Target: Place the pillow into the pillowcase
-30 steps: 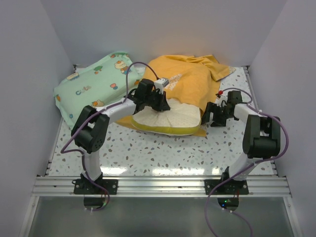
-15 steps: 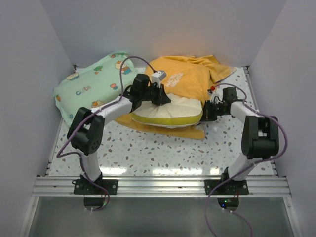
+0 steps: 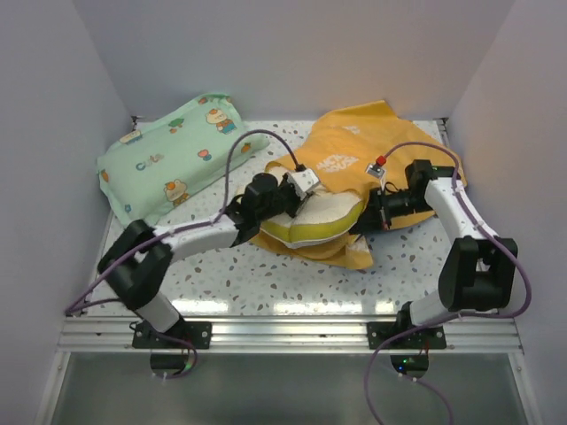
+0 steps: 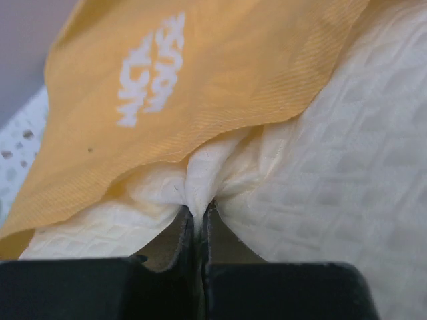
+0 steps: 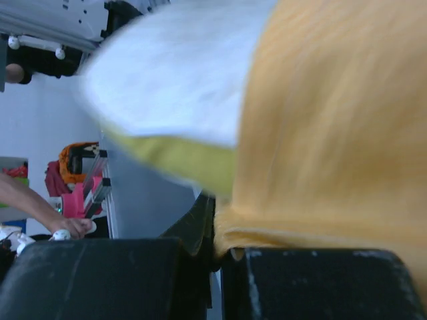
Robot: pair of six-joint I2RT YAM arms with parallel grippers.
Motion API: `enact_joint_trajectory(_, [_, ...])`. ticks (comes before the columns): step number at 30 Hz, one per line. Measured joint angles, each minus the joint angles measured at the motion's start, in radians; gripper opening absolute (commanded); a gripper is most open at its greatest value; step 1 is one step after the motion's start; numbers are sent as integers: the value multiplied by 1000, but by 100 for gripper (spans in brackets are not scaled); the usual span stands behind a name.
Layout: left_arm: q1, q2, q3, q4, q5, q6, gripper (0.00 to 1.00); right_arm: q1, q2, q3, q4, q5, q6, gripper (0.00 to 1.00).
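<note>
The cream pillow (image 3: 317,223) hangs over mid-table with its yellow-green edge toward the front. Its far half is covered by the orange-yellow pillowcase (image 3: 344,161). My left gripper (image 3: 297,200) sits on the pillow's top left. In the left wrist view it (image 4: 199,208) is shut on a pinched fold of the pillow (image 4: 320,167), just below the pillowcase (image 4: 200,73) hem. My right gripper (image 3: 366,219) is at the pillow's right end. The right wrist view shows it (image 5: 223,241) shut on the pillowcase (image 5: 333,120) edge, beside the pillow (image 5: 173,80).
A mint-green cartoon-print pillow (image 3: 168,155) lies at the back left. White walls close in the speckled table (image 3: 266,274) on three sides. A metal rail (image 3: 283,332) with both arm bases runs along the near edge.
The right gripper has closed on the pillowcase edge. Both arms have lifted pillow and case, and the case now bunches toward the back right.
</note>
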Motion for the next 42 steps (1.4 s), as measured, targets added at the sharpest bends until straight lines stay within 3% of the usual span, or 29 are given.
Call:
enact_joint_trajectory(5, [19,391,111,-18,-89,3,0,80,44,-59,3,5,-81,0])
enact_joint_trajectory(10, [37,486,314,-46,-143,-6,0,160,11,-71,43,4,-119,0])
enact_joint_trajectory(11, [46,486,327,-39,-138,-20,0,162,-4,-75,42,3,-120,6])
enact_joint_trajectory(12, [55,482,330,-33,-123,-33,0,164,-24,-79,40,1,-118,47])
enact_joint_trajectory(14, [67,465,313,-42,-84,-56,0,175,-60,-79,13,-22,-97,67])
enact_joint_trajectory(16, [79,422,254,-64,-33,-63,1,185,-73,-65,-29,-43,-84,73])
enact_joint_trajectory(19, [86,313,149,-166,27,-64,1,185,-40,37,-74,-24,-50,72])
enact_joint_trajectory(20, [86,281,130,-201,30,-65,25,177,-14,97,-80,2,-38,73])
enact_joint_trajectory(21, [85,221,107,-272,31,-74,26,163,24,192,-69,28,-21,73])
enact_joint_trajectory(22, [87,193,101,-315,39,-82,34,157,34,224,-60,63,19,75])
enact_joint_trajectory(23, [92,168,91,-354,58,-90,51,151,40,257,-39,112,75,75])
enact_joint_trajectory(26, [140,8,-14,-414,168,-162,84,169,31,290,107,289,246,77])
enact_joint_trajectory(28, [209,-140,-88,-433,234,-225,88,233,40,316,194,427,329,79])
enact_joint_trajectory(31, [355,-274,-42,-489,313,-281,89,381,97,396,289,570,401,96])
enact_joint_trajectory(35, [586,-272,114,-536,389,-304,92,602,204,470,391,753,465,98])
enact_joint_trajectory(39, [827,-242,135,-599,431,-301,100,794,354,539,430,938,522,99])
enact_joint_trajectory(42, [881,-185,136,-675,430,-272,100,878,484,609,445,1058,558,99])
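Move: The left hand is pinching the pillow, whose exposed end lies about 4 cm back, 1 cm left and 12 cm below. The pillowcase mouth is some 8 cm right, 3 cm ahead and 8 cm down. From the right hand, pinching the case hem, that pillow end is roughly 13 cm left, 5 cm ahead, 12 cm below, and the mouth 6 cm left, 11 cm ahead, 8 cm down. The green pillow is 36 cm left, 14 cm ahead and 15 cm below the left hand. Still pinching the pillow, the left hand plunges about 15 cm down and 10 cm forward at the pillowcase mouth, draws back low, opens to let go, then rises and swings left towards the green pillow. The right hand eases back and left with the hem, opens to release it, then arcs forward and some 20 cm left, sinking late with opened fingers tipping down over the pillow's exposed end. ##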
